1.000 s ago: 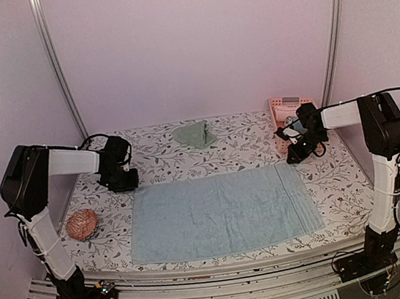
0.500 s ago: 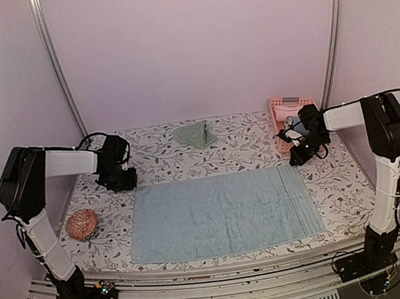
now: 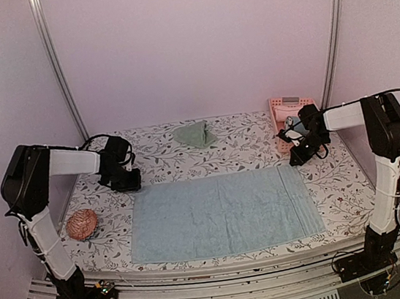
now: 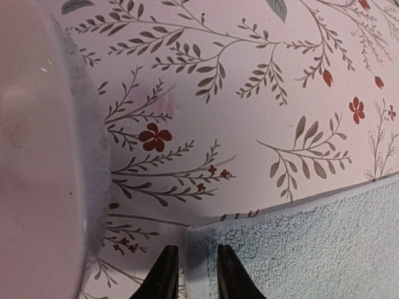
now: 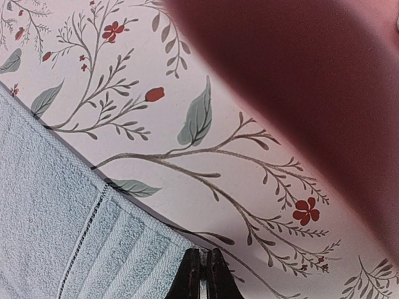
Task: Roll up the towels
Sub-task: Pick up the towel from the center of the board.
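The light blue towel [image 3: 223,213] lies spread flat in the middle of the floral table. A pale green towel [image 3: 195,134] sits crumpled at the back. My left gripper [image 3: 132,182] is at the blue towel's far-left corner [image 4: 206,240]. It is open [image 4: 193,277], with one finger on the cloth and the other on the table beside the towel's edge. My right gripper [image 3: 298,156] is at the far-right corner, shut [image 5: 202,274], with the very tip of the blue towel's ribbed corner [image 5: 124,249] pinched between its fingertips.
A pink slatted basket [image 3: 289,112] stands at the back right, just behind my right gripper, and fills the right wrist view's upper right as a dark pink blur [image 5: 299,75]. A pinkish ridged ball [image 3: 81,224] lies at the left. A pale blurred surface [image 4: 37,156] looms beside my left gripper.
My left gripper's jaws have parted and let go of the far-left corner. My right gripper has drifted slightly right, still pinching its corner. The towel lies a little flatter.
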You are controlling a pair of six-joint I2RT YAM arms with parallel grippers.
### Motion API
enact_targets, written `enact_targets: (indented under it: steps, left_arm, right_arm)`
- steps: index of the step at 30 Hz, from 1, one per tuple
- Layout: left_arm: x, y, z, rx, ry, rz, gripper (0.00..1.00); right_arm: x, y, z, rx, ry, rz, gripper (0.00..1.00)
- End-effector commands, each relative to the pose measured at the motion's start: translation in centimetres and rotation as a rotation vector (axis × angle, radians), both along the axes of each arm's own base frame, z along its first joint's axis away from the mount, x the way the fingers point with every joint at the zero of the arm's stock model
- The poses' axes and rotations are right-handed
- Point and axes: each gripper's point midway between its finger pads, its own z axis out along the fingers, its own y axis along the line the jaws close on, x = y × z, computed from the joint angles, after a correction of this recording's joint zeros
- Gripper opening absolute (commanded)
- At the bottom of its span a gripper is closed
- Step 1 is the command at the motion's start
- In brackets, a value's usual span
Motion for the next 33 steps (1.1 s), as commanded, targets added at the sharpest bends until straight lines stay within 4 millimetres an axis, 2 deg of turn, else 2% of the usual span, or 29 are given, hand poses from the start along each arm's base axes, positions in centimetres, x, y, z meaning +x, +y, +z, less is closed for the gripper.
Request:
enact_targets:
  steps: [1,7,16,20,24,26,28,33]
  left_arm:
    - [0.6,-0.5,-0.7,0.016,0.002,-0.017,0.25]
    - [0.9,-0.1,-1.4,0.048,0.008,-0.005,0.27]
    - [0.8,-0.6,-2.0,0.043,0.013,-0.025,0.25]
    - [0.7,-1.0,-2.1,0.025,0.012,-0.04,0.2]
    - [0.7,-1.0,-2.1,0.027,0.01,-0.042,0.06]
    - [0.8,-1.0,-1.7,0.025,-0.002,-0.043,0.0]
    - [0.9,-1.1,-0.8,0.02,-0.025,-0.047,0.0]
    - [1.2,-1.4,3.5,-0.011,-0.137,-0.047,0.0]
  right_arm:
    - [-0.4,-0.3,-0.6,-0.003,0.022,0.001,0.03]
    - [-0.5,-0.2,-0.7,0.004,0.029,0.004,0.03]
    - [-0.6,-0.1,-1.0,0.007,0.041,0.008,0.03]
    - [-0.7,-0.1,-1.3,0.007,0.048,0.01,0.03]
    - [-0.7,0.1,-1.3,0.014,0.049,0.012,0.03]
    - [-0.8,0.2,-1.3,0.02,0.053,0.014,0.03]
    - [-0.6,0.2,-0.7,0.026,0.039,0.012,0.03]
    - [0.0,0.9,3.1,0.092,-0.034,0.029,0.03]
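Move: The towel's far left corner lies about 1 cm ahead of the left fingertips, level with them sideways, and 1 cm below. The white bowl's middle is some 7 cm ahead and 7 cm left of that hand, at about its height; the woven ball is roughly 14 cm back and 12 cm left, about level. The right fingers still hold the far right corner at their tips; the pink basket's middle is about 18 cm ahead of them, 3 cm right, 2 cm up. Sink the left gripper about 1 cm to the board beside the bowl, fingers slightly open, then ease it forward another 1 cm or so and a touch to the right over the towel's far left corner. Close the fingers fully to pinch the corner, then start to raise it, barely half a centimetre. Keep the right gripper in place with its corner pinched. ##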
